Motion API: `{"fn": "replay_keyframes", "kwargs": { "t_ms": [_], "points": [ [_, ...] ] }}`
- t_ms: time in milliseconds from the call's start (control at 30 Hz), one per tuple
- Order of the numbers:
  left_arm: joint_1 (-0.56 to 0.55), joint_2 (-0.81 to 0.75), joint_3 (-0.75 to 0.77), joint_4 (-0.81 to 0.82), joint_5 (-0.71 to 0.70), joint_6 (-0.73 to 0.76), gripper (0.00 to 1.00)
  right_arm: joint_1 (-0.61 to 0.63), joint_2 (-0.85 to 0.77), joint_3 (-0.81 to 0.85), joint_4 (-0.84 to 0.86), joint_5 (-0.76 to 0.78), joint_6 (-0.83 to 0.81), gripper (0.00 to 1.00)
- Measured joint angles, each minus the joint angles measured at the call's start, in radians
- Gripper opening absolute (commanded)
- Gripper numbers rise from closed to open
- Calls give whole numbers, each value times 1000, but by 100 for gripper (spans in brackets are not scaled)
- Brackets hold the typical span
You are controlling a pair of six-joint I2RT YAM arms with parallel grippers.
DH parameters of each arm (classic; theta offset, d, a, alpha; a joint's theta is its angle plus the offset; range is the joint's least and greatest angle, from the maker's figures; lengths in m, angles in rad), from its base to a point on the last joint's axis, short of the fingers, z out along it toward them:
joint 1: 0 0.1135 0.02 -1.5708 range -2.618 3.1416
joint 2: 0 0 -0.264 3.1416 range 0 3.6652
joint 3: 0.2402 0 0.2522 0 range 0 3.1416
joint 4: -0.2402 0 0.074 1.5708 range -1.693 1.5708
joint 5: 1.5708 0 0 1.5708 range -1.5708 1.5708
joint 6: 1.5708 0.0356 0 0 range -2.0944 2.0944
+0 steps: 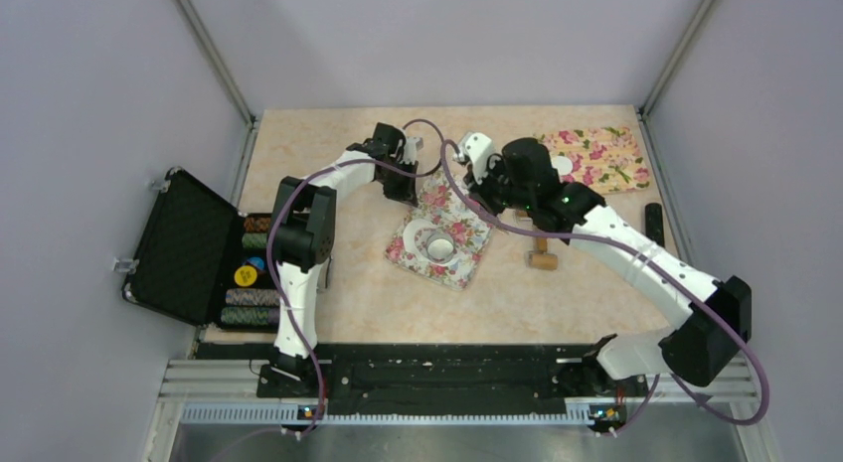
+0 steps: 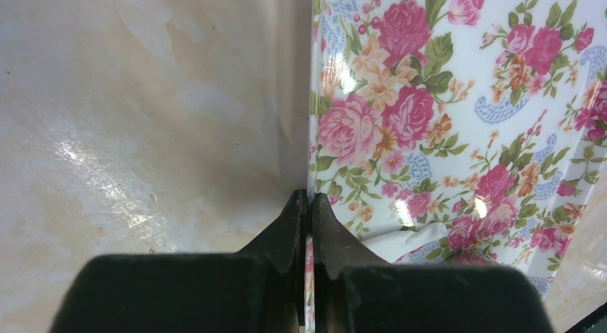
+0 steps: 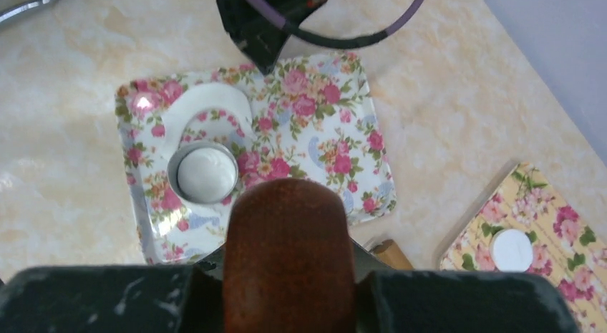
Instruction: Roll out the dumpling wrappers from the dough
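My left gripper [image 1: 406, 189] [image 2: 309, 204] is shut on the rim of the white floral tray [image 1: 467, 258] [image 2: 458, 118] [image 3: 322, 140]. On the tray lies a thin flat white wrapper [image 3: 211, 104] [image 2: 401, 240], beside a small metal bowl [image 3: 206, 172] with something white inside. My right gripper [image 1: 530, 216] [image 3: 286, 265] is shut on a brown wooden handle, held above the table just right of the tray. A small round white lump of dough [image 3: 512, 249] [image 1: 564, 166] sits on the yellow floral mat [image 1: 601, 156] [image 3: 551, 276].
An open black case [image 1: 184, 245] with stacked chips [image 1: 253, 273] stands at the table's left edge. A black bar-shaped object [image 1: 654, 222] lies by the right wall. Purple cables loop over the tray's far side.
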Motion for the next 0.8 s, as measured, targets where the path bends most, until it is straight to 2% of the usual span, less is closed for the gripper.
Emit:
{"fn": "replay_keyframes", "kwargs": {
  "t_ms": [167,267,500,800],
  "points": [
    [1,0,0,0,4,0,0,0,-38,-198,64,-7,-45,0],
    [3,0,-1,1,7,0,0,0,-23,-249,78,-11,-56,0],
    [6,0,-2,0,14,-2,0,5,42,-243,142,-50,-56,0],
    [6,0,-3,0,16,-3,0,36,150,-139,157,-108,-13,0]
  ]
}}
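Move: The ring cutter with dough inside is about 10 cm left of my right hand, 3 cm ahead and some 20 cm below. The curved dough scrap lies about 3 cm beyond the ring to its left and 1 cm farther out; the wooden mallet is about 12 cm right of my right hand and 3 cm ahead, at table height. From my left hand the ring is about 10 cm back, 6 cm to the right and 1 cm lower. Still gripping the scraper's brown handle, I bring my right hand down about 9 cm, easing slightly back and right as it drops, then sweep some 5 cm left at nearly constant height, taking the blade towards the ring cutter and dough, with the wrist turning some 10 degrees. My left fingers stay shut on the flowered tray's left edge, holding it in place. ##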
